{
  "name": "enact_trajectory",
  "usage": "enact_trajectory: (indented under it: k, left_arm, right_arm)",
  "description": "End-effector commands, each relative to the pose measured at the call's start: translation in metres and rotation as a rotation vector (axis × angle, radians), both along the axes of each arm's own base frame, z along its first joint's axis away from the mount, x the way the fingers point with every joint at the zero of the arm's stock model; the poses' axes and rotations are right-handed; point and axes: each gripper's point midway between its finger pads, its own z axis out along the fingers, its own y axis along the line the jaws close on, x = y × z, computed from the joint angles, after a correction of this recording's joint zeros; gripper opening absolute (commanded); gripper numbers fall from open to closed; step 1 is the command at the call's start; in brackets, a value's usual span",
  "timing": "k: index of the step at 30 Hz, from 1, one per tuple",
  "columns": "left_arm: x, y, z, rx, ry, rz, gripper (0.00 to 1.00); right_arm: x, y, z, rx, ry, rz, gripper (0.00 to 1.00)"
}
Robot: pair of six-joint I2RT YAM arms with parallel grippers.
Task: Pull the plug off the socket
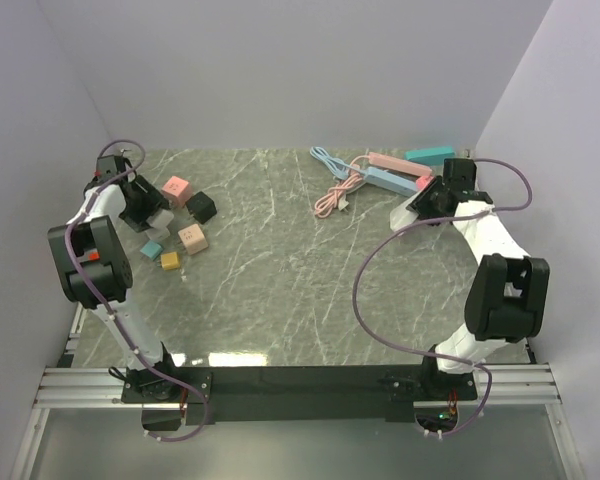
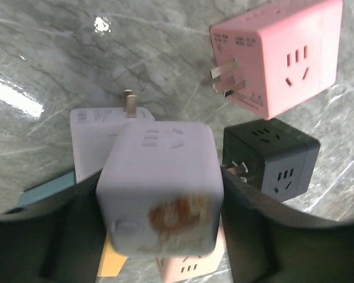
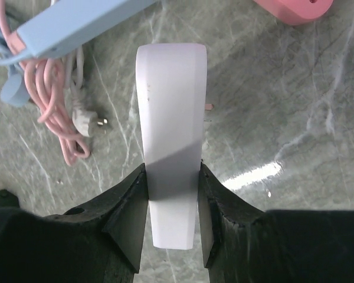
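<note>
My left gripper (image 2: 159,197) is opening around a lavender cube socket (image 2: 159,183) with a brown stain on its near face. Behind it is a white cube adapter (image 2: 91,138) with a metal prong pointing up; I cannot tell whether the two are joined. In the top view the left gripper (image 1: 143,208) is at the far left among the cubes. My right gripper (image 3: 172,194) is shut on a white power strip (image 3: 171,118), which it holds above the table. In the top view the right gripper (image 1: 427,200) holds the strip (image 1: 404,215) at the far right.
A pink cube (image 2: 283,56) and a black cube (image 2: 271,156) lie right of the left gripper; a yellow cube (image 2: 114,262) and another pink cube (image 2: 189,268) lie below it. A blue strip (image 3: 76,26), pink cable (image 3: 47,112) and white plug (image 3: 85,121) lie left of the white strip.
</note>
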Motion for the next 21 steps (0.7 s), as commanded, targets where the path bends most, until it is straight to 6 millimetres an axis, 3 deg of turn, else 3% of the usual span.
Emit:
enact_trajectory:
  k: [1, 6, 11, 14, 20, 21]
  left_arm:
    - [0.019, 0.012, 0.033, 0.037, -0.099, 0.040, 0.75]
    - [0.022, 0.010, 0.058, 0.037, -0.148, 0.032, 0.99]
    - [0.021, 0.004, 0.086, 0.026, -0.203, 0.018, 0.99]
    - [0.015, -0.005, 0.117, 0.007, -0.286, -0.006, 0.99]
    - [-0.001, -0.046, 0.142, -0.101, -0.385, -0.126, 0.99]
    - [-0.004, -0.050, 0.141, -0.109, -0.385, -0.139, 1.00]
  right_arm:
    - [0.025, -0.008, 0.011, 0.060, -0.092, -0.078, 0.00]
    - [0.042, -0.019, -0.002, 0.125, -0.095, -0.158, 0.00]
    - [0.061, -0.026, -0.013, 0.196, -0.097, -0.235, 0.00]
    - [0.077, -0.022, -0.017, 0.281, -0.149, -0.242, 0.00]
    - [0.087, -0.016, -0.042, 0.380, -0.144, -0.256, 0.01]
    - [0.085, -0.015, -0.047, 0.382, -0.130, -0.262, 0.19]
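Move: My left hand still holds the white plug cube about 4 cm above its resting spot, which lies some 2 cm ahead and 2 cm right. The pink cube stands 10 cm ahead and 4 right, the black cube 5 ahead and 10 right, the flat white adapter 1 back and 2 left. My right hand carries the white socket strip; the pink board is about 12 cm ahead, 6 right and 12 below, the blue strip 17 ahead and 5 left. My left hand spreads its fingers wide and lets go of the white plug cube, barely shifting at first, then climbs faster and faster away from it, about 12 cm, drifting a little right near the end as the fingers tip up towards forward. Meanwhile my right hand keeps its grip on the socket strip and carries it some 8 cm forward, slightly down and right, towards the pink board, rolling its left side up about 20 degrees and turning clockwise. ##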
